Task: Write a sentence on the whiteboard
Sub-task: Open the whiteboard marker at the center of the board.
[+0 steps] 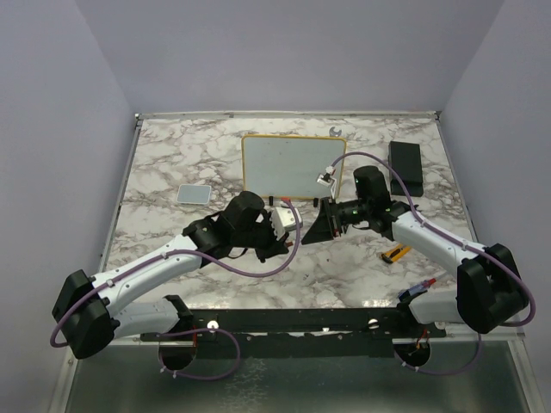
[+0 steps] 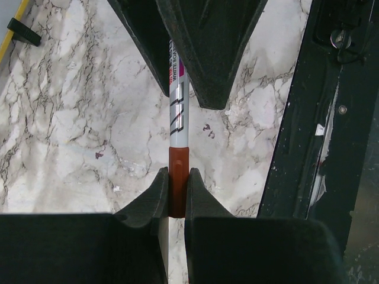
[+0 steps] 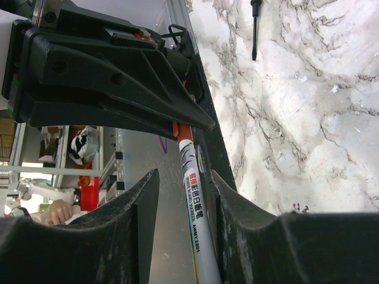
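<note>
The whiteboard (image 1: 288, 163), pale with a yellow frame, lies at the back middle of the marble table; its corner (image 2: 14, 21) shows in the left wrist view. No sentence shows on its face. A white marker (image 2: 178, 112) with a red cap (image 2: 178, 171) hangs level between the two arms. My left gripper (image 2: 177, 184) is shut on the red cap. My right gripper (image 3: 185, 192) faces it and straddles the marker's white barrel (image 3: 196, 207), jaws still apart with a gap on one side. The two grippers (image 1: 301, 225) almost touch in the top view.
A small grey square pad (image 1: 195, 194) lies left of the board. A black box (image 1: 405, 165) sits at the back right, a yellow-and-black tool (image 1: 396, 252) near the right arm. The right arm's cable (image 1: 331, 170) crosses the board's right edge. A black rail (image 1: 293, 323) runs along the near edge.
</note>
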Action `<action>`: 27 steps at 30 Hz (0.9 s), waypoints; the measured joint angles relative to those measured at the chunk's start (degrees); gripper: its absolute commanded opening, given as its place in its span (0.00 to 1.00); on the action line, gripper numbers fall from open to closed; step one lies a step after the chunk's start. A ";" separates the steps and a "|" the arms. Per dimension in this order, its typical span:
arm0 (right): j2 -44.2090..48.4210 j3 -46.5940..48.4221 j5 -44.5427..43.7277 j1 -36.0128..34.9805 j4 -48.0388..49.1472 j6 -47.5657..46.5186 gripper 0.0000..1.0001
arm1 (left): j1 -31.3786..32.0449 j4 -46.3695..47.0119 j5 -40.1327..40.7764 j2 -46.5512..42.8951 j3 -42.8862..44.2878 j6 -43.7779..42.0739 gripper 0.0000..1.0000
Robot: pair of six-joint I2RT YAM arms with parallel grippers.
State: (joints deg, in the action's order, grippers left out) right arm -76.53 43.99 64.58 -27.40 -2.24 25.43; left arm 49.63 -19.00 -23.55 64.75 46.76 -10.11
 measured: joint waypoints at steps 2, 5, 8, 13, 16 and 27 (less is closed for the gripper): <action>0.00 0.00 0.00 0.02 -0.39 -0.07 0.34 | 0.02 -0.07 -0.24 0.15 0.04 -0.02 0.00; 0.00 0.00 -0.02 0.02 -0.50 -0.13 0.24 | 0.11 -0.26 -0.55 0.15 0.09 -0.04 0.00; 0.00 0.00 -0.09 0.02 -0.44 -0.02 0.09 | 0.24 -0.42 -0.90 0.15 0.24 -0.07 0.00; 0.00 -0.20 0.22 0.04 0.79 0.81 0.00 | 0.31 -0.44 -1.07 0.13 0.35 -0.31 0.00; 0.20 -1.11 0.48 0.11 2.51 1.66 0.00 | 0.33 -0.52 -1.05 0.13 0.35 -0.46 0.00; 5.35 -1.27 1.70 3.54 -1.55 -2.95 0.00 | 0.94 3.58 -0.96 -0.87 0.35 -0.74 0.00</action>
State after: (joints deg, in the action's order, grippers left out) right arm -71.18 42.72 66.28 -23.86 -3.79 22.48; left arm 50.57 -15.42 -24.51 63.88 47.11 -10.85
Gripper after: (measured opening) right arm 0.101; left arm 0.086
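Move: The marker lies roughly level between the hands. Its red cap is already in the left fingers, and its middle is about 4 cm right of and 2 cm above the left hand. Its barrel already runs between the right hand's half-open fingers, the marker's middle some 2 cm to that hand's left. The whiteboard's middle is about 34 cm ahead of the right hand and 2 cm left, the pliers 20 cm ahead and 20 cm right, both some 17 cm below. The marker's printed barrel is pinched as the right fingers, nearly in place, close around it from about half open. Only then does the right hand pull to the right and up, away from the cap, about 2 cm each way, tilting slightly. The left hand keeps its grip on the cap and comes along, up about 2 cm and 1 cm to the right. ##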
